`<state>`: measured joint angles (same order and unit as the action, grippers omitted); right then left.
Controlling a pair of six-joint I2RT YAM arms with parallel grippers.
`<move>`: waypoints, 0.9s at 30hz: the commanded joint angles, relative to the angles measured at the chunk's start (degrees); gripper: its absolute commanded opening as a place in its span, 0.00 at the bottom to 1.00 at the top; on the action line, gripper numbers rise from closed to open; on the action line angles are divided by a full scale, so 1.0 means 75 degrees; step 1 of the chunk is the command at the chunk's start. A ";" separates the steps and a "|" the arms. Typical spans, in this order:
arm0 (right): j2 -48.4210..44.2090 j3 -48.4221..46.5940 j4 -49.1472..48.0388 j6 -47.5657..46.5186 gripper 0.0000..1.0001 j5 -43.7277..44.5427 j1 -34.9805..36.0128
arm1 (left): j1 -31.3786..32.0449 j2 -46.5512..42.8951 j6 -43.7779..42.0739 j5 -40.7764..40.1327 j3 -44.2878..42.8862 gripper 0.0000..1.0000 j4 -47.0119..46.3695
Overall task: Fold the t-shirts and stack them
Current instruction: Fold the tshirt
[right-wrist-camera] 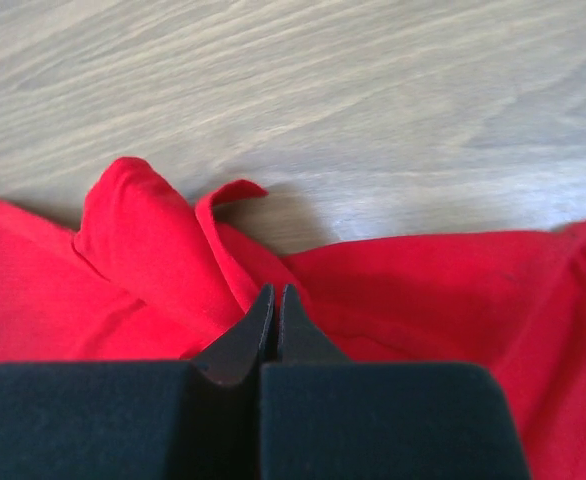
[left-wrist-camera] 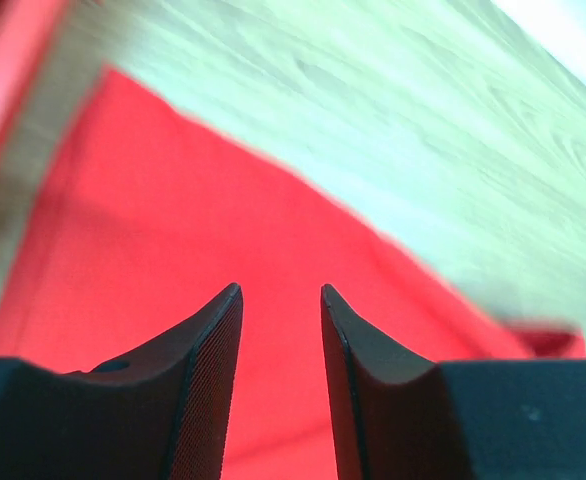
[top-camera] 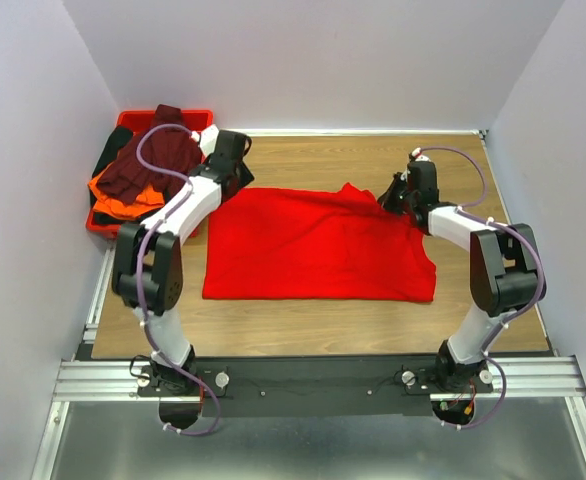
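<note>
A bright red t-shirt (top-camera: pixel 318 245) lies spread flat on the wooden table, with a bunched sleeve (right-wrist-camera: pixel 143 235) at its far right corner. My left gripper (top-camera: pixel 236 183) (left-wrist-camera: pixel 281 290) hovers open over the shirt's far left corner (left-wrist-camera: pixel 143 220), nothing between its fingers. My right gripper (top-camera: pixel 389 198) (right-wrist-camera: pixel 276 290) is shut on the cloth by the bunched sleeve, with a fold pinched between its tips. A dark maroon t-shirt (top-camera: pixel 158 160), an orange one (top-camera: pixel 121 190) and a black one (top-camera: pixel 106 152) lie heaped at the far left.
A red plastic tray (top-camera: pixel 133 118) in the far left corner holds the heap of shirts. White walls close in the table on three sides. Bare wood (top-camera: pixel 313 160) shows beyond the red shirt and along the near edge (top-camera: pixel 313 325).
</note>
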<state>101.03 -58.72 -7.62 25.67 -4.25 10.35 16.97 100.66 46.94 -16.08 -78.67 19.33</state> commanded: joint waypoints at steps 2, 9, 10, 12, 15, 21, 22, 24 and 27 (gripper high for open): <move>-0.0451 0.0399 -0.0507 0.0386 0.00 0.0707 0.0003 | -0.0223 0.1412 0.0163 -0.1430 -0.1227 0.46 0.1336; -0.0463 0.0540 -0.0637 0.0433 0.00 0.0696 -0.0009 | -0.0458 0.3112 0.0327 -0.2122 -0.3101 0.46 0.2285; -0.0463 0.0540 -0.0672 0.0433 0.00 0.0673 -0.0009 | -0.0493 0.3230 0.0328 -0.2192 -0.3220 0.46 0.2367; -0.0487 0.0552 -0.0672 0.0421 0.00 0.0649 -0.0009 | -0.0575 0.3568 0.0328 -0.2262 -0.3605 0.46 0.2461; -0.0487 0.0552 -0.0672 0.0386 0.01 0.0684 -0.0009 | -0.0611 0.3956 0.0292 -0.2426 -0.4075 0.46 0.2765; -0.0487 0.0552 -0.0672 0.0351 0.00 0.0661 -0.0009 | -0.0646 0.4718 0.0281 -0.2614 -0.4978 0.46 0.3211; -0.0487 0.0552 -0.0683 0.0339 0.00 0.0672 -0.0009 | -0.0657 0.4777 0.0292 -0.2638 -0.5095 0.46 0.3235; -0.0475 0.0540 -0.0684 0.0327 0.01 0.0661 -0.0009 | -0.0669 0.4894 0.0292 -0.2650 -0.5166 0.46 0.3282; -0.0475 0.0540 -0.0695 0.0327 0.00 0.0614 -0.0009 | -0.0692 0.5058 0.0281 -0.2638 -0.5248 0.46 0.3293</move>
<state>98.91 -55.20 -11.11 28.45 -1.13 10.33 12.14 136.59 48.18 -32.73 -116.46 41.85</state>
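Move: The left hand hangs open over the red t-shirt; the t-shirt's far left corner lies about 8 cm ahead of it, 10 cm to its left and 14 cm below. Just beyond that corner is the red bin, its middle some 25 cm left and 11 cm ahead of the left hand. The gathered red fold lies roughly 28 cm right and 5 cm ahead. From the right hand the corner is about 46 cm left, 8 cm farther out and 7 cm lower. The right fingers keep the t-shirt's far edge pinched, that hand all but still. The left hand heads for the far left corner, sinking about 10 cm while going forward and left roughly 8 cm each, most of it early before it eases down; its wrist tips down, rolls left side up and turns counter-clockwise, some 15 degrees each. Its fingers stay about half open, ending low over the corner beside the bin wall, with no touch to be seen. ##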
